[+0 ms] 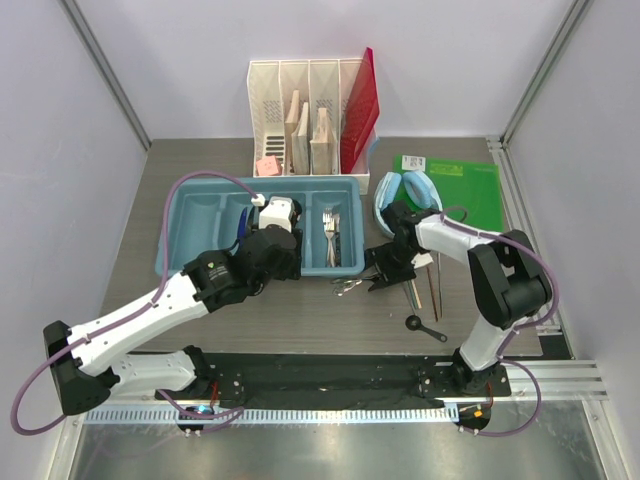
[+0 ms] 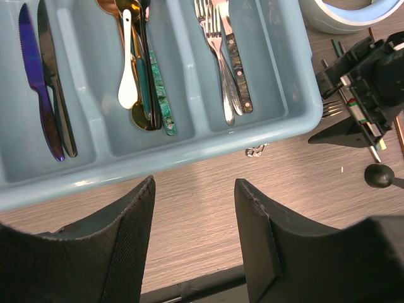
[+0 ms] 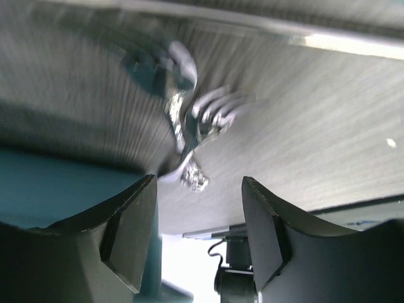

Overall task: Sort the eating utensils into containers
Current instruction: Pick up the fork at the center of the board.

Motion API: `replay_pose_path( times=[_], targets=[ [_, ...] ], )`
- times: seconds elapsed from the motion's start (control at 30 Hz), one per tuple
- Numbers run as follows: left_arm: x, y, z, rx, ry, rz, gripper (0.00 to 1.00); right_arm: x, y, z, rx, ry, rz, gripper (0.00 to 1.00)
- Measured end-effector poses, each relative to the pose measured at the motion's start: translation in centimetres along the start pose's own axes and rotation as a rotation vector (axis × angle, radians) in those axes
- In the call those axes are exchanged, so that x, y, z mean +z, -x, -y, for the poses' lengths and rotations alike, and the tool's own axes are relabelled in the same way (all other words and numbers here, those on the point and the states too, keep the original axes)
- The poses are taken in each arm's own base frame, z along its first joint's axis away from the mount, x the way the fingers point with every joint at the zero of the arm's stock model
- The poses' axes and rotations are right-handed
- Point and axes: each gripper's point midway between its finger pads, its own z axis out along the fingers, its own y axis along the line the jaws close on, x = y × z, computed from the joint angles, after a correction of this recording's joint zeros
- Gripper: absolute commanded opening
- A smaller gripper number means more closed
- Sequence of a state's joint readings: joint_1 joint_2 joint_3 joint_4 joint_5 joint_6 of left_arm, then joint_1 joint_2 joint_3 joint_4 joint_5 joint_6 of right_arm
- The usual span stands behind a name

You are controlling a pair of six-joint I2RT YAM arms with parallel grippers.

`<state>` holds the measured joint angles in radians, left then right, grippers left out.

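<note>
The light blue tray (image 1: pixel 200 200) holds knives (image 2: pixel 44 82) in its second compartment, spoons (image 2: pixel 142 69) in the third and forks (image 2: pixel 227 57) in the fourth. My left gripper (image 2: pixel 194 189) hangs open and empty over the bare table just in front of the tray (image 2: pixel 189 151). A silver fork (image 1: pixel 347 286) lies on the table beside the tray's right end. My right gripper (image 1: pixel 380 276) is open right next to it; in the right wrist view the fork (image 3: pixel 189 120) is a blur just beyond the open jaws (image 3: pixel 199 189). A black spoon (image 1: pixel 425 327) and brown chopsticks (image 1: pixel 437 285) lie further right.
A white slotted file organizer (image 1: pixel 305 115) with a red folder stands behind the tray. A light blue bowl (image 1: pixel 405 190) and a green sheet (image 1: pixel 460 180) lie at the back right. The black base rail (image 1: pixel 330 375) runs along the near edge.
</note>
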<state>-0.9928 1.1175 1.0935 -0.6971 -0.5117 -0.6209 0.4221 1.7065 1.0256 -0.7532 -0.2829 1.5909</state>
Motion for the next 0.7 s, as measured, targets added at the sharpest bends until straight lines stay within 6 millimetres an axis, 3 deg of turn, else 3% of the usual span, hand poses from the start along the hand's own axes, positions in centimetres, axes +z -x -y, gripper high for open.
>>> replay_pose_path(
  times=[0.17, 0.33, 0.43, 0.47, 0.5, 0.53, 0.7],
  targets=[
    [0.0, -0.1, 0.0, -0.004, 0.001, -0.004, 0.54, 2.3, 0.3, 0.8, 0.006, -0.069, -0.011, 0.57],
    [-0.1, -0.3, -0.1, -0.009, 0.004, -0.013, 0.53, 2.6, -0.1, 1.5, 0.005, -0.080, -0.046, 0.47],
    [-0.1, -0.4, -0.1, -0.021, 0.005, -0.015, 0.53, 2.6, -0.4, 1.7, -0.001, -0.081, -0.065, 0.30],
    [-0.1, -0.4, -0.1, -0.025, 0.005, -0.015, 0.53, 2.6, -0.4, 1.8, -0.006, -0.082, -0.071, 0.14],
    [-0.2, -0.4, -0.1, -0.028, 0.003, -0.014, 0.53, 2.7, -0.5, 2.0, -0.010, -0.085, -0.077, 0.04],
    [-0.2, -0.4, -0.1, -0.032, 0.002, -0.014, 0.53, 2.7, -0.6, 2.0, -0.014, -0.087, -0.083, 0.01],
    [-0.4, -0.7, -0.4, -0.046, 0.001, -0.015, 0.53, 2.8, -0.9, 2.1, -0.045, -0.088, -0.103, 0.01]
  ],
)
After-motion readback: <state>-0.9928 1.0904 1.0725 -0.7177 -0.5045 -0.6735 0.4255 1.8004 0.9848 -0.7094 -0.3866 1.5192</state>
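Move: Beside the tray's near right corner, the open right hand has the fork, lying with the other loose silver cutlery, about 4 cm to its left, 2 cm back and 3 cm below. The forks already in the tray lie some 8 cm ahead and 8 cm left; the black spoon is about 11 cm back and 13 cm right. From the left hand the fork lies roughly 13 cm right, 1 cm ahead and 21 cm below. Sinking first by about 2.5 cm onto the loose cutlery, the right hand then stays low and draws back some 2 cm towards the table's near edge, away from the tray wall. As it goes, the fingers shut from well open to nearly closed and pinch the fork, the wrist turning only slightly. ##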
